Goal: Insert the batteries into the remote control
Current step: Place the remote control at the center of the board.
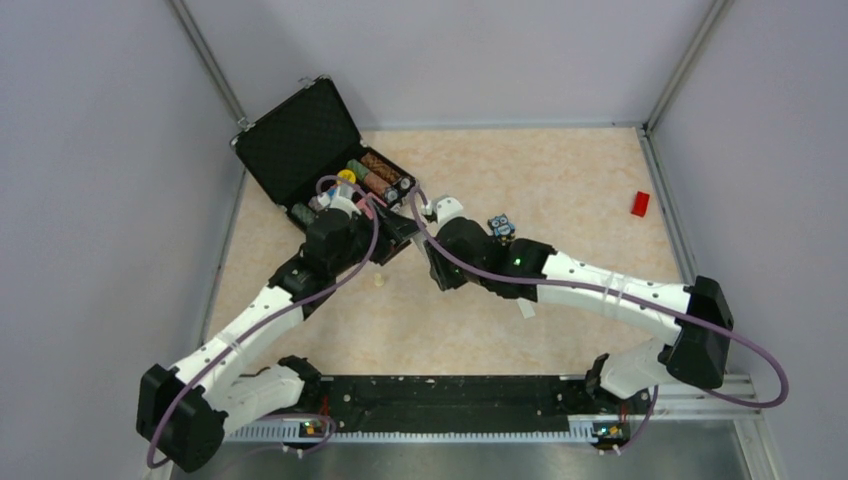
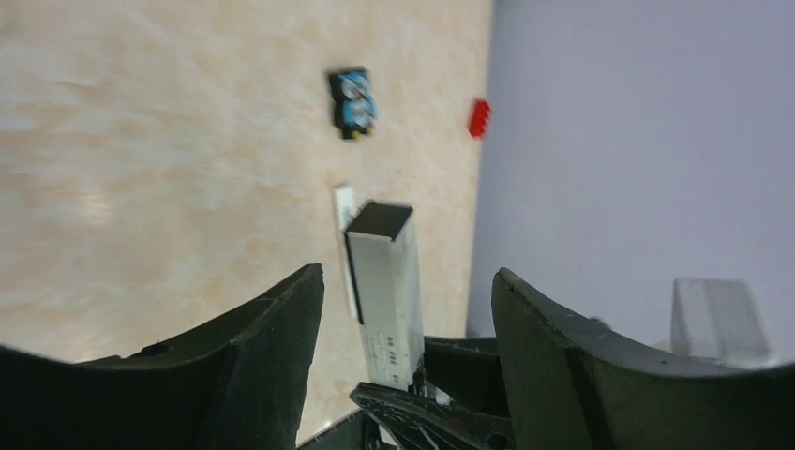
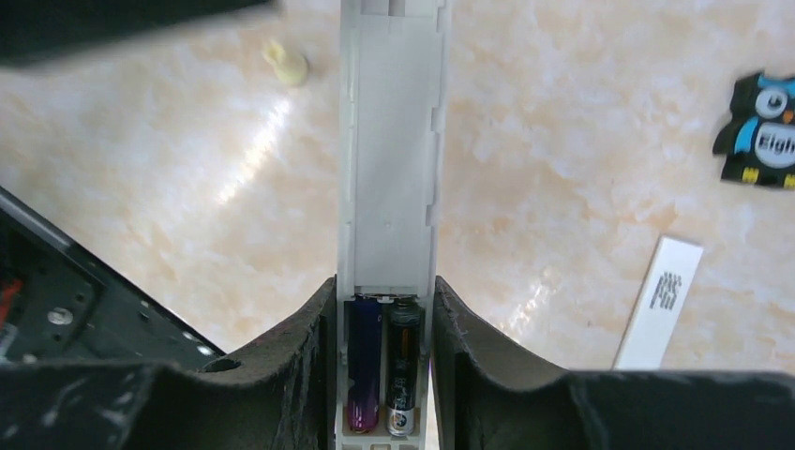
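My right gripper point(image 3: 386, 291) is shut on the white remote control point(image 3: 389, 141), gripping it by its sides at the open battery bay. Two batteries lie side by side in the bay, a purple one point(image 3: 364, 361) and a black one point(image 3: 403, 361). The remote's long body points away from me above the table. In the left wrist view the remote point(image 2: 384, 281) shows end-on between the wide-open fingers of my left gripper point(image 2: 408, 272), which touches nothing. In the top view both grippers meet beside the case, the left point(image 1: 392, 226) and the right point(image 1: 424, 222).
A white cover strip point(image 3: 661, 305) lies flat on the table to the right of the remote. A blue-and-black gadget point(image 1: 501, 226) and a red block point(image 1: 640, 203) lie further right. An open black case point(image 1: 300, 140) holding rolls of poker chips stands at the back left. A small yellowish bit point(image 1: 379, 281) lies nearby.
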`<action>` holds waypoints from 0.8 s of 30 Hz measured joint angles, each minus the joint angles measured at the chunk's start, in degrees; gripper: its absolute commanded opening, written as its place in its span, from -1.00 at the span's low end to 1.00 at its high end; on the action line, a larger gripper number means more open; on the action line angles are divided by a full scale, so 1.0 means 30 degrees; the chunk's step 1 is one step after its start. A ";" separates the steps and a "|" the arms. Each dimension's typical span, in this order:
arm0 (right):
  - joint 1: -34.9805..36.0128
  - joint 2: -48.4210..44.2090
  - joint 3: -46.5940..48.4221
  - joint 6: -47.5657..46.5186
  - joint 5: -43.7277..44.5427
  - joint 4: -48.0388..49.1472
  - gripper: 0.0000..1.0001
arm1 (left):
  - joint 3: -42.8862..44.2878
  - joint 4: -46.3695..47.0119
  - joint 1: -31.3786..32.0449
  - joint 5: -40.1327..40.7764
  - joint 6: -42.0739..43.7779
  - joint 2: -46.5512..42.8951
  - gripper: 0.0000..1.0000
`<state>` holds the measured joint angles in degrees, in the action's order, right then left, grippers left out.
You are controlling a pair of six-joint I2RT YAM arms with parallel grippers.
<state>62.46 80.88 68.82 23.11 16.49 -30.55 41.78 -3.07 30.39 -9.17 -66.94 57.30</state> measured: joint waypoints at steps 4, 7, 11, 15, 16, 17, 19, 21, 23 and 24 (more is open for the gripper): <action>-0.0036 -0.0007 -0.2229 -0.0029 0.0036 0.0051 -0.48 | -0.0845 -0.3636 -0.0816 0.3789 -0.0335 -0.2412 0.44; -0.0036 0.0102 -0.3810 -0.0168 0.0153 0.0160 -0.48 | -0.1829 -0.5151 -0.1566 0.5421 -0.0590 -0.4087 0.44; -0.0036 0.1217 -0.4663 -0.0393 0.0306 0.0459 -0.48 | -0.2273 -0.6309 -0.1851 0.6404 -0.0634 -0.4801 0.44; -0.0036 0.2674 -0.4940 -0.0510 0.0306 0.1093 -0.47 | -0.2266 -0.6419 -0.1931 0.6390 -0.0525 -0.4452 0.44; -0.0036 0.3016 -0.4947 -0.0503 0.0306 0.1202 -0.47 | -0.2266 -0.6426 -0.1960 0.6346 -0.0452 -0.4262 0.44; -0.0036 0.3286 -0.4940 -0.0495 0.0291 0.1348 -0.47 | -0.2266 -0.6433 -0.1982 0.6280 -0.0364 -0.4109 0.43; -0.0036 0.3832 -0.4940 -0.0459 0.0277 0.1639 -0.47 | -0.2266 -0.6433 -0.1996 0.6120 -0.0204 -0.3861 0.43; -0.0036 0.4408 -0.4940 -0.0335 0.0240 0.1829 -0.45 | -0.2266 -0.6433 -0.2004 0.5916 -0.0124 -0.3759 0.43; -0.0036 0.4801 -0.4940 -0.0219 0.0219 0.2004 -0.37 | -0.2266 -0.6426 -0.2047 0.5829 -0.0080 -0.3759 0.43; -0.0036 0.4816 -0.4903 -0.0240 0.0138 0.2084 -0.32 | -0.2266 -0.6419 -0.2091 0.5748 -0.0051 -0.3759 0.43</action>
<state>62.35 95.33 54.11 22.39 16.91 -24.29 34.98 -22.33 24.12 8.08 -67.09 46.02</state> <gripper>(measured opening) 0.339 0.716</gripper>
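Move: The remote control is already in the right hand's fingers. The bare spot on the board it is bound for lies about 20 cm below that hand, some 5 cm to its right and 2 cm back. The battery cover lies about 16 cm right and 4 cm ahead, the nearer pawn 14 cm left and 6 cm ahead, the owl block 12 cm right and 17 cm ahead. From the left hand, the spot is roughly 11 cm right, 8 cm back and 25 cm down. The remote control, batteries facing up, is lowered by the right hand about 17 cm towards the bare board, drifting 5 cm right, quickly at first and then easing; the wrist tips some 25 degrees steeper downward and the fingers keep their grip. The left hand, already open and clear of the remote, draws away about 10 cm left and 7 cm down, turning counter-clockwise. ##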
